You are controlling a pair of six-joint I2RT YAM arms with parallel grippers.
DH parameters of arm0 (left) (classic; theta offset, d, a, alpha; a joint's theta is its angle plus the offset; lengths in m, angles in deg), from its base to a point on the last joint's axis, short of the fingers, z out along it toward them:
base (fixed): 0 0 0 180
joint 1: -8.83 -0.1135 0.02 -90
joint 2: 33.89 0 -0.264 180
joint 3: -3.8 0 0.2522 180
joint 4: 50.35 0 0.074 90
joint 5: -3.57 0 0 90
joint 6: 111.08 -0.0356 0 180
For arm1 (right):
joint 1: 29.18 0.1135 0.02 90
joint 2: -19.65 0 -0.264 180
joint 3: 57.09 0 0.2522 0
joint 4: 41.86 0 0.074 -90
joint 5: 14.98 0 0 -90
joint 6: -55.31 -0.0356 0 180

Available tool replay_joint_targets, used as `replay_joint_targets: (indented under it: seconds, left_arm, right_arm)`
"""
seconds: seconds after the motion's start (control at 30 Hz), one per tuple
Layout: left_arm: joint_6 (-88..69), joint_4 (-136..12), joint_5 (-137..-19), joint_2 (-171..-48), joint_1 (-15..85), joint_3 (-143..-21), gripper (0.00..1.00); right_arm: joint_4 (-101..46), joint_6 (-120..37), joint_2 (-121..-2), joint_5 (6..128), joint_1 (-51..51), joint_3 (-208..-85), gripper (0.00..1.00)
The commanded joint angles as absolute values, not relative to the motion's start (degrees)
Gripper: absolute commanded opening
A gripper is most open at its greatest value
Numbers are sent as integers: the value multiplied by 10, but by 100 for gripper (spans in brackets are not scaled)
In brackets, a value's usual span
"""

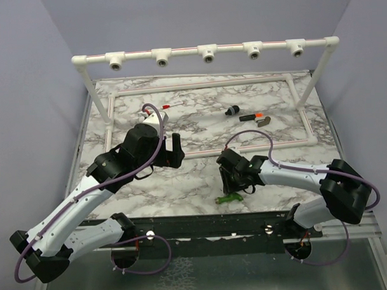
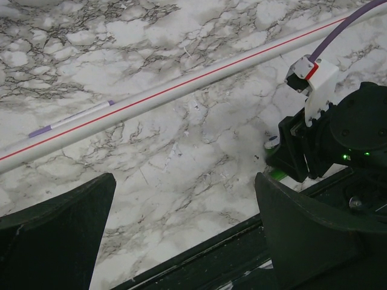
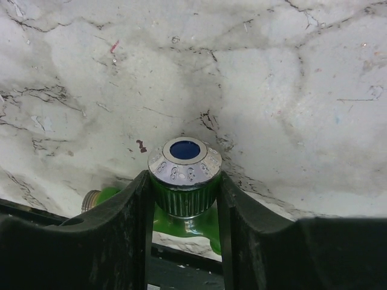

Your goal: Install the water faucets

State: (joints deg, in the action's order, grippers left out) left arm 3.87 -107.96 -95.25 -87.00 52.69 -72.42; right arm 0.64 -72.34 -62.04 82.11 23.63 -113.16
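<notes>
A bright green water faucet (image 1: 228,198) lies on the marble table near its front edge. Its ribbed knob with a silver cap and blue centre (image 3: 184,158) stands between my right gripper's fingers (image 3: 121,235), which press on both of its sides. A brass threaded end (image 3: 91,198) pokes out to the left. My right gripper (image 1: 236,185) is shut on this faucet. My left gripper (image 1: 174,152) hovers wide open over the table to the left, and its own view (image 2: 184,181) shows nothing between its fingers. Three other small faucets, black (image 1: 231,110), orange-tipped (image 1: 250,117) and brownish (image 1: 264,122), lie further back.
A white pipe frame stands at the back, its top bar (image 1: 184,52) carrying several T-sockets. Its base pipes (image 1: 244,132) lie flat on the marble. A small red-and-white piece (image 1: 148,112) rests near the left gripper. The table's dark front rail (image 1: 209,224) runs just below the green faucet.
</notes>
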Motion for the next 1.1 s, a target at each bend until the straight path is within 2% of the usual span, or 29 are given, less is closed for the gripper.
replay_joint_targets:
  seconds: [0.0,0.57,1.07]
  left_arm:
    - [48,-1083,-936,-875,527,-731,99]
    - [106,-1077,-891,-877,527,-710,99]
    - [210,-891,-691,-886,527,-623,99]
  right_arm:
    - [41,-716,-592,855,241,-1170,0]
    - [86,-731,-467,904,240,-1278,0]
    - [7,-715,-503,856,241,-1367,1]
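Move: My right fingers already pinch the green faucet's knob; the faucet's body sits some 2 cm behind and 2 cm below that hand point. I am taking it to my open left gripper, about 19 cm to the left, 5 cm ahead and 22 cm higher. The front pipe crosses about 18 cm straight ahead of my right hand; the table edge is some 9 cm straight back. From my left hand the faucet lies about 19 cm right, 7 cm back and 24 cm below. Keeping my pinch on the knob, I lift the faucet about 20 cm, drawing it forward and left as well, and tilt my right wrist some 30 degrees so the fingers swing up towards forward and left. Mostly in the second half, my wide-open left hand comes to meet its threaded end, going right about 6 cm, a little back and down while turning. ##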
